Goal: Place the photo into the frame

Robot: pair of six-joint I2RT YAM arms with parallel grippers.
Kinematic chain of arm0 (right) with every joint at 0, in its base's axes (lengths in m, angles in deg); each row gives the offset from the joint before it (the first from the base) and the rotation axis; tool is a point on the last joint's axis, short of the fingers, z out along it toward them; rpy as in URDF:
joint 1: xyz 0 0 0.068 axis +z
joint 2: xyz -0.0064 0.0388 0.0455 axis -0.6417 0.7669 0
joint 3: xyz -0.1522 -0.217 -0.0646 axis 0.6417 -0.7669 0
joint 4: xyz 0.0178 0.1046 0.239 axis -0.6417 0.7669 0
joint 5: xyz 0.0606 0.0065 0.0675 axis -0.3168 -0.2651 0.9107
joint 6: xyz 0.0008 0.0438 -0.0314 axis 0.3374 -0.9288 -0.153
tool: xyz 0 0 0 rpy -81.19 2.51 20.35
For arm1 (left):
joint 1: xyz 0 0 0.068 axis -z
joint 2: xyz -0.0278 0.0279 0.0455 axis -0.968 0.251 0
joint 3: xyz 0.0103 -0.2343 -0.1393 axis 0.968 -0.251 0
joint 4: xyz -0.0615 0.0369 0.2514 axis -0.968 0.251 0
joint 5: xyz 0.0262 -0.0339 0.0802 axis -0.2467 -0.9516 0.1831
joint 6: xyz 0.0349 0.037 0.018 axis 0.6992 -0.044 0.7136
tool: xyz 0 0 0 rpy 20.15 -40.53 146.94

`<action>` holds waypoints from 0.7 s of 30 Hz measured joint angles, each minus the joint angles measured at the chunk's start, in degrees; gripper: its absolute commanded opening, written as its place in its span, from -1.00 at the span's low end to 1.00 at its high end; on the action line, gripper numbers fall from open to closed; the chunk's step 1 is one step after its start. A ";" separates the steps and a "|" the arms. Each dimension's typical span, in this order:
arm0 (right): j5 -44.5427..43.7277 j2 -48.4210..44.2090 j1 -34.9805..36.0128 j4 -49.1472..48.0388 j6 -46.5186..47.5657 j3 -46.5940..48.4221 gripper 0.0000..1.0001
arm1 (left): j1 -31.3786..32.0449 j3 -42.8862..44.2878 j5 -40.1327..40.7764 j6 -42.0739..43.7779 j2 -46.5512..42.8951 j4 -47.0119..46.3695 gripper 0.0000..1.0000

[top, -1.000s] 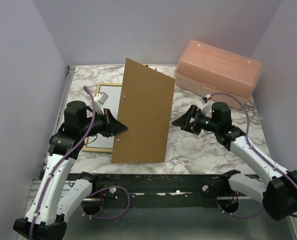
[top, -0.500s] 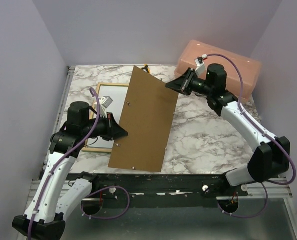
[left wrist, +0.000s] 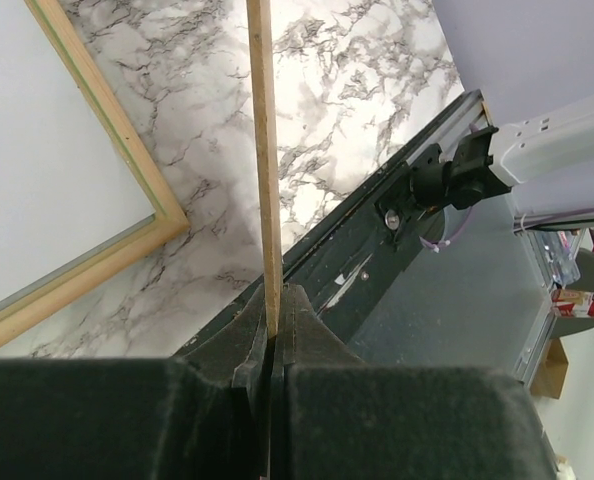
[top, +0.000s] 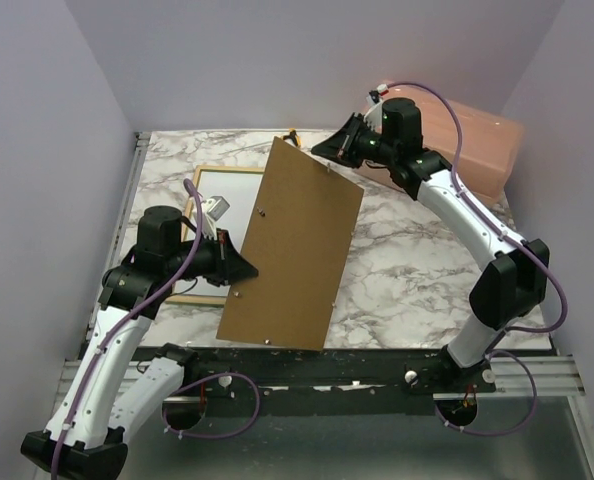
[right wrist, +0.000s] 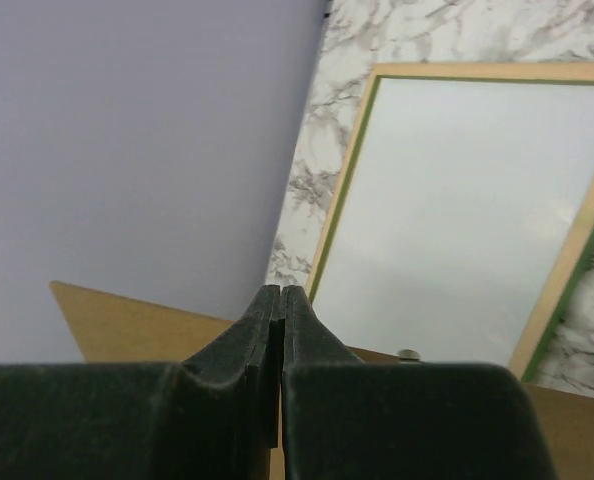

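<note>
The frame (top: 193,297) lies flat at the table's left, bare wood side up, and shows in the left wrist view (left wrist: 105,100) and right wrist view (right wrist: 342,180). A plain white sheet, which looks like the photo (top: 223,190), lies inside it (right wrist: 457,220). My left gripper (top: 245,268) is shut on the left edge of the brown hardboard backing panel (top: 292,255) and holds it tilted above the table and frame (left wrist: 273,295). My right gripper (top: 322,150) is shut and empty, just above the panel's far upper edge (right wrist: 280,292); I cannot tell if it touches.
A closed pink plastic box (top: 477,140) stands at the back right, behind my right arm. A small yellow object (top: 292,133) peeks out behind the panel's top corner. Lilac walls close the back and sides. The black rail (top: 327,365) runs along the near edge.
My right arm has swung from the table's middle right up and back-left to the panel's upper edge. The held panel has tipped a little to the right. The left gripper still holds it.
</note>
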 measured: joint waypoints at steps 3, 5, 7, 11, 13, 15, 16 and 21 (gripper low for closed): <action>-2.16 0.11 0.31 3.19 1.46 0.02 -0.91 | 0.00 0.00 0.02 -0.02 -0.11 0.04 -1.00; -3.61 0.11 0.72 4.92 2.45 -0.28 -0.91 | 0.00 -0.13 0.07 -0.04 -0.15 -0.04 -1.00; -5.31 0.11 1.27 6.03 3.37 -0.87 -0.91 | 0.00 -0.46 0.07 -0.24 -0.17 0.26 -1.00; -8.48 -0.17 1.66 9.11 4.66 -3.23 -0.91 | 0.15 -1.14 0.48 -0.61 -0.17 0.72 -1.00; -10.21 -0.50 1.75 11.34 5.29 -4.28 -0.91 | 0.26 -1.22 0.70 -0.66 -0.20 0.76 -1.00; -11.89 -1.07 1.75 13.31 5.88 -5.07 -0.91 | 0.26 -1.40 0.87 -0.72 -0.22 0.61 -1.00; -12.57 -1.55 1.75 13.94 6.19 -5.66 -0.91 | 0.26 -1.51 0.92 -0.87 -0.26 0.59 -1.00; -14.84 -4.63 1.75 14.93 6.99 -10.12 -0.90 | 0.26 -1.60 0.94 -1.25 -0.59 0.09 -1.00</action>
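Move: Both hands already pinch the backing board: its middle lies about 21 cm back, 5 cm left and a little below the right hand. The frame's middle lies roughly 19 cm left, 2 cm back and 31 cm below that hand, and 24 cm ahead, 3 cm left and 25 cm below the left one. From the right hand, the pink box is some 17 cm ahead and 29 cm right, the T-handle tool about 26 cm ahead and 7 cm left, both well below. Right hand lowers the pinched far part of the board about 10 cm, easing right; left keeps its grip. ##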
